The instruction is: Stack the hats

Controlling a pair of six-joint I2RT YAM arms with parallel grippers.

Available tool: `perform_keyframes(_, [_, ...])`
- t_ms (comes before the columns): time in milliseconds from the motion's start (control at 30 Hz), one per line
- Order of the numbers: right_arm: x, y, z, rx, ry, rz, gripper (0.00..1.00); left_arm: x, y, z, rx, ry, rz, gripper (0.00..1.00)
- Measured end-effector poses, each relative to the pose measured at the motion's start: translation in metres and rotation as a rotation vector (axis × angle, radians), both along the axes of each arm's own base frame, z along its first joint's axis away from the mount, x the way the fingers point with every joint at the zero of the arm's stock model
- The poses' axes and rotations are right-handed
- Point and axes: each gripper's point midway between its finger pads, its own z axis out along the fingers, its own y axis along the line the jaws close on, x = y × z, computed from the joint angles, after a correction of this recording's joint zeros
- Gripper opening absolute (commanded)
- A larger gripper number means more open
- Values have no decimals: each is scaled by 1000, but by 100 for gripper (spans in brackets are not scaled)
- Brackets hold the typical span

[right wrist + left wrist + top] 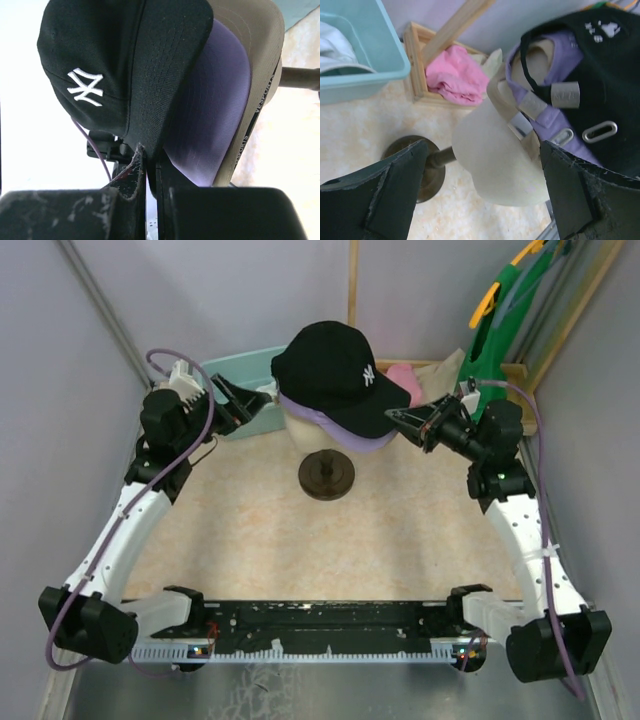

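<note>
Three hats sit stacked on a cream head form (495,160) on a dark stand (326,476). The black hat (330,365) with a white logo is on top, over the purple hat (340,435) and the tan hat (257,55). My right gripper (150,162) is shut on the tip of the black hat's brim (170,65), at the stack's right side (393,418). My left gripper (252,405) stands wide open left of the head form, with its fingers (395,190) on either side and touching nothing. White fabric (332,47), apparently the white hat, lies in the teal bin.
The teal bin (240,370) stands at the back left, just behind my left gripper. A wooden box (415,55) holds a pink cloth (455,75) at the back right. A green top (495,340) hangs in the far right corner. Walls close in on both sides.
</note>
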Motion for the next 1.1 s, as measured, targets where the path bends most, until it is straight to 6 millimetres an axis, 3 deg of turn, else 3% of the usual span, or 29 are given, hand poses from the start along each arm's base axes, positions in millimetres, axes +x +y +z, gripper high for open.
perform_keyframes(367, [24, -8, 4, -103, -47, 96, 0, 26, 44, 23, -30, -31, 93, 99])
perform_keyframes(500, [27, -8, 3, -120, -55, 119, 0, 39, 44, 40, -49, -48, 60, 99])
perform_keyframes(633, [26, -8, 3, -127, -62, 128, 0, 56, 28, 58, -77, -61, -42, 99])
perform_keyframes(733, [25, -8, 3, -127, -63, 129, 0, 63, 19, 52, -89, -34, -99, 99])
perform_keyframes(967, [26, -8, 7, -126, -67, 130, 0, 76, 3, 13, -102, 77, -179, 99])
perform_keyframes(1100, [26, -8, 6, -126, -65, 130, 0, 75, -8, 7, -115, 99, -215, 99])
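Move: The black hat, already lying on the purple hat, has its middle about 15 cm to the right of the open left hand, some 2 cm farther out and 4 cm higher, with its back edge nearest. From the left hand, the purple hat is 14 cm right, level ahead and in height; the white head under it is 12 cm right, level ahead and 6 cm lower. From the right hand, pinching the brim, the black hat's middle is 8 cm ahead, 10 cm left and 3 cm up. The left hand, fingers staying wide open, first swings left and up, then arcs forward and back to the right around the rear of the black hat, dropping about 5 cm at the end and turning some 10 degrees clockwise; it finishes about 7 cm farther forward, its upper finger close beside the hat's back edge. The right hand keeps its pinch on the brim, eases it forward about 2.5 cm with a slight counter-clockwise turn and a small roll that lowers the hand's left side, then holds still. ##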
